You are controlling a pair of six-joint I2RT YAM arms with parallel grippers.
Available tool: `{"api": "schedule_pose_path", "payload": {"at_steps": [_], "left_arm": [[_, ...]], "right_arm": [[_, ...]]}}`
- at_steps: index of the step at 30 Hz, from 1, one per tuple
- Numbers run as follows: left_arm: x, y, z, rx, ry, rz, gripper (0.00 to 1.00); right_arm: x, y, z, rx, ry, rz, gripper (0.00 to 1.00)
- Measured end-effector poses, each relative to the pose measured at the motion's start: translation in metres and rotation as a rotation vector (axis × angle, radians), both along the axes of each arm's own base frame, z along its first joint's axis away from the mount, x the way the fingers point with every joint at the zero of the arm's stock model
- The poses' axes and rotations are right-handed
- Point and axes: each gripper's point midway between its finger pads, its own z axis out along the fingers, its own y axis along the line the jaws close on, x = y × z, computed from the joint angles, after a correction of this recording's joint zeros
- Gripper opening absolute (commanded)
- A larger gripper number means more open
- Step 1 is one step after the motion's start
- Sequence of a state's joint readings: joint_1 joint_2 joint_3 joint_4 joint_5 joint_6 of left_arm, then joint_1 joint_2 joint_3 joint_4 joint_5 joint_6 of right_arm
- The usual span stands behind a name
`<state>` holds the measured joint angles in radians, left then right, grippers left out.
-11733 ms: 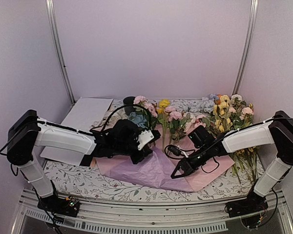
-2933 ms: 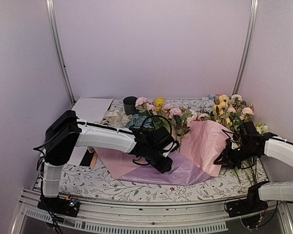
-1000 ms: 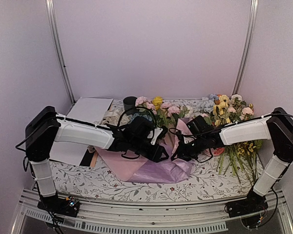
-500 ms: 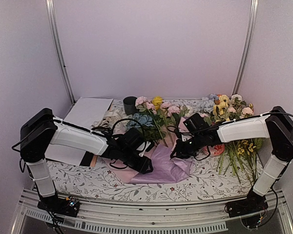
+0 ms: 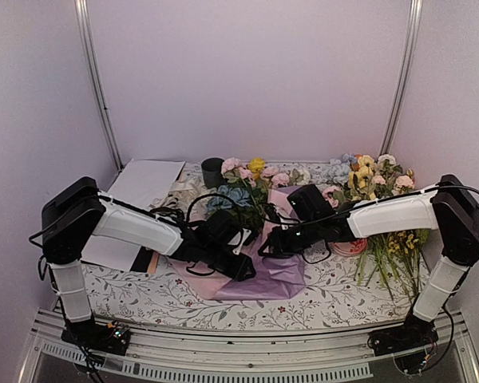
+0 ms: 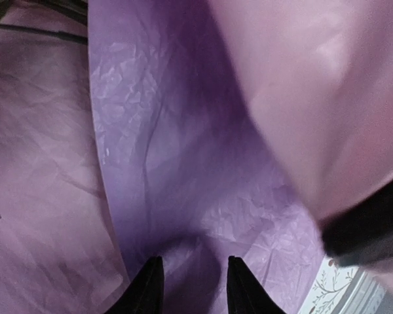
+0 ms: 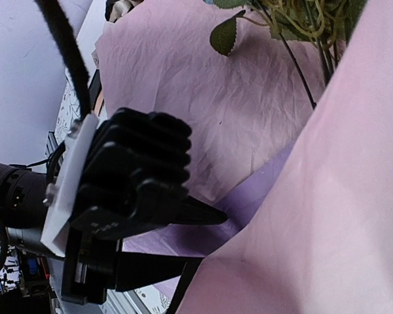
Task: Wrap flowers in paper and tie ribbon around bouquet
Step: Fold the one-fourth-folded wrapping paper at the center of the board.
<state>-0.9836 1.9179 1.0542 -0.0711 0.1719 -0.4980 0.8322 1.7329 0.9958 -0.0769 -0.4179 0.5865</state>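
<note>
The flowers (image 5: 243, 190) lie at the back centre with their stems on the lilac paper (image 5: 278, 277). The paper's right flap, pink side out, is folded leftward over the stems. My right gripper (image 5: 269, 245) is at that flap's edge; in the right wrist view the pink layer (image 7: 327, 196) hides its fingers. My left gripper (image 5: 241, 270) sits low on the sheet's front left. Its jaws stand apart with a ridge of lilac paper (image 6: 183, 163) rising between them (image 6: 190, 289). A cream-white crumpled heap (image 5: 188, 191) lies behind the left arm; I cannot tell whether it is the ribbon.
A flat white sheet (image 5: 144, 185) lies at the back left, with a dark cup (image 5: 212, 169) behind the flowers. A loose pile of long-stemmed yellow and pink flowers (image 5: 379, 191) fills the right side. A small round reddish thing (image 5: 351, 246) sits under the right forearm.
The right gripper has carried the pink flap further left over the stems. The left gripper dropped toward the front of the sheet, and its jaws have opened partway.
</note>
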Motion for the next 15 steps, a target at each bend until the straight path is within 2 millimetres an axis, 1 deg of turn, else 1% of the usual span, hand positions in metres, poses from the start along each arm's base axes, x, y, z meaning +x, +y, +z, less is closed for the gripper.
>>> {"api": "schedule_pose_path", "payload": {"at_steps": [1,2,5,8,10,13,15], "left_arm": [[0.0,0.0,0.0,-0.007,-0.002,-0.001,0.34],[0.0,-0.001,0.0,-0.015,-0.004,-0.003,0.34],[0.0,-0.001,0.0,-0.036,-0.014,-0.012,0.36],[-0.004,0.002,0.002,-0.053,-0.025,-0.03,0.42],[-0.009,0.007,0.006,-0.061,-0.032,-0.049,0.47],[-0.014,0.01,0.023,-0.097,-0.07,-0.083,0.58],[-0.013,0.009,0.046,-0.151,-0.116,-0.098,0.64]], "right_arm": [[0.002,0.005,-0.005,0.015,0.002,0.01,0.0],[0.002,0.005,-0.005,0.016,0.003,0.011,0.0],[0.002,0.012,-0.022,0.025,0.025,0.028,0.0],[0.002,0.013,-0.036,0.014,0.041,0.03,0.0],[0.003,0.014,-0.042,0.008,0.045,0.029,0.0],[0.004,0.013,-0.054,-0.001,0.057,0.028,0.0],[0.005,0.012,-0.062,-0.008,0.067,0.028,0.0]]}}
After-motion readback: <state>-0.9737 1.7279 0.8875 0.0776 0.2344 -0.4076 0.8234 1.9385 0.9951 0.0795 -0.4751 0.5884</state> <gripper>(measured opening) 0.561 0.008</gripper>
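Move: The right hand still holds the lifted pink-purple flap. The purple paper it is lowered to lies about 7 cm below and 1 cm to the left, about level fore and aft. The blue flowers are some 18 cm ahead and 7 cm left of that hand, and the patterned bowl about 7 cm ahead and 24 cm right. From the low left hand, the held flap edge is roughly 5 cm right, 2 cm ahead and 7 cm up, and the paper's front fold 6 cm back. Keeping its shut grip on the flap, the right hand brings it down about 6 cm, almost straight after an initial drift of about 1 cm to the left, onto the purple paper just right of where the left fingers were. The left hand first stays low on the purple paper, then lifts off some 4.5 cm, easing slightly back, tilting a little and opening its part-open fingers further. ##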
